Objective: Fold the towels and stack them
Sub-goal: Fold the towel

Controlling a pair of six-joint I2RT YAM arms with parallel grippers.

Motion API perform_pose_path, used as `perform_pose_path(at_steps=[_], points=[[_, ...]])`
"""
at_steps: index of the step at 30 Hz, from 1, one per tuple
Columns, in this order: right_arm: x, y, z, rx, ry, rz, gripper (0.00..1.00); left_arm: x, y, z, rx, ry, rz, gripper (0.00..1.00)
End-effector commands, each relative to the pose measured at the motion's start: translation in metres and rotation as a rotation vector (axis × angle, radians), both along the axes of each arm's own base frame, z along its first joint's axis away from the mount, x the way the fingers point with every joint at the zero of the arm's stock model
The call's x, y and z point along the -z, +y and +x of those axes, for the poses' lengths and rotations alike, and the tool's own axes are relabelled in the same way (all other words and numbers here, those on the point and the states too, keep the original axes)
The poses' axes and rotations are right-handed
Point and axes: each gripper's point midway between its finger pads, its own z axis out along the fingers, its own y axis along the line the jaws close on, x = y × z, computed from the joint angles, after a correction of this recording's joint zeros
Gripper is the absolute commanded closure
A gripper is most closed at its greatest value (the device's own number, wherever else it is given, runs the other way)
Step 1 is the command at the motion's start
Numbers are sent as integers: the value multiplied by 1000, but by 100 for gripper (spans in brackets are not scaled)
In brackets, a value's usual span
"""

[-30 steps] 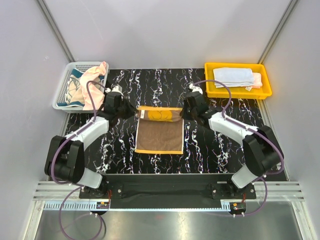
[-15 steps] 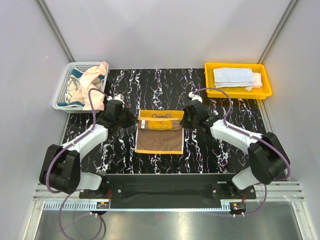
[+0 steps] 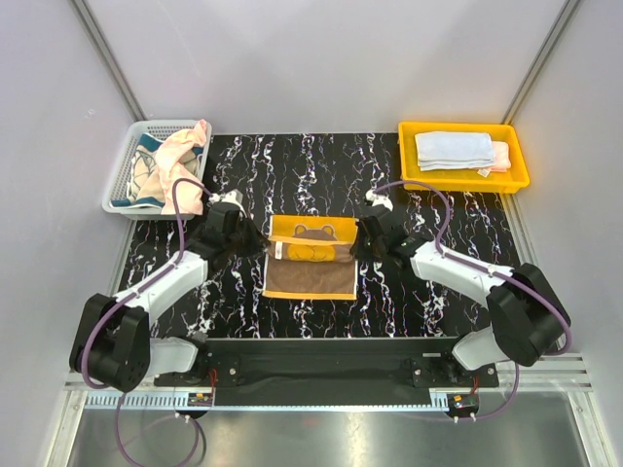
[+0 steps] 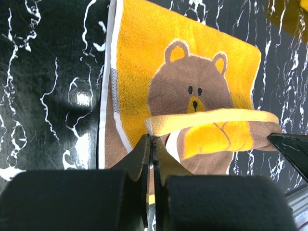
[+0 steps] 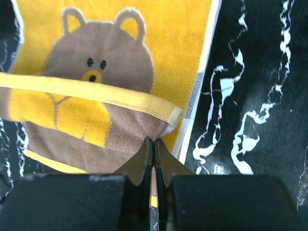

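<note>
A brown towel (image 3: 310, 255) with an orange border and a bear on a yellow panel lies mid-table, its far part lifted and drawn over the near part. My left gripper (image 3: 261, 245) is shut on that towel's left corner (image 4: 153, 129). At the opposite side my right gripper (image 3: 354, 248) is shut on the right corner (image 5: 166, 121). The bear face (image 4: 190, 91) shows in both wrist views (image 5: 98, 57). Folded pale blue and pink towels (image 3: 458, 149) lie in the yellow tray. Pink and cream-teal towels (image 3: 175, 161) hang in the white basket.
The white mesh basket (image 3: 122, 175) stands at the far left, on a corner of the black marbled mat (image 3: 428, 209). At the far right stands the yellow tray (image 3: 516, 180). Grey walls close in both sides and the back.
Both grippers have moved toward me with the towel's far edge, folding it over; the bear panel has come into view on top.
</note>
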Motion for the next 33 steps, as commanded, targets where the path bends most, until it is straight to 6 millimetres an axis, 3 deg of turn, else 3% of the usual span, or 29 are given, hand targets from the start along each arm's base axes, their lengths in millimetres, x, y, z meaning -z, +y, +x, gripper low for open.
perform_pose_path(at_steps=[1, 4, 9, 12, 17, 18, 25, 33], points=[[-4, 0, -4, 15, -19, 11, 95, -7, 3, 1, -1, -43, 12, 100], [5, -3, -9, 20, -1, 7, 87, 4, 5, -5, 4, -21, 25, 96], [8, -8, -15, 22, 9, -6, 68, 10, 11, -8, -13, -6, 52, 68], [1, -11, -13, 21, -5, -21, 61, 1, 12, -4, -16, -22, 62, 61], [-7, -14, -1, 56, -26, -59, 61, -6, 8, 7, -4, -26, 76, 59], [1, -15, 0, 55, -6, -87, 61, -5, 7, 8, 4, -17, 79, 59], [18, -1, 18, 59, 34, -120, 65, 21, 3, 21, 18, 70, 124, 59], [36, -8, 20, 84, 64, -180, 64, 41, 1, 20, 43, 119, 154, 57]])
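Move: Each hand already pinches a corner of the brown-and-yellow towel's raised hem. The towel's middle lies about 9 cm right of the left hand and 9 cm left of the right hand, level with both and some 7 cm below. From either hand, the midpoint of the far folded edge is about 8 cm ahead, that of the near edge about 8 cm back. The laundry basket is some 18 cm ahead, 23 cm left of the left hand; the yellow bin 21 cm ahead, 23 cm right of the right. Both hands let go of the hem corners as they draw back and down about 2 cm, fingers opening to a bit over a third. They then swing forward about 3 cm, rising slightly at first, and sink over the released corners to roughly 5 cm below where they began, tilting a little further down with the open fingers astride the hem. ##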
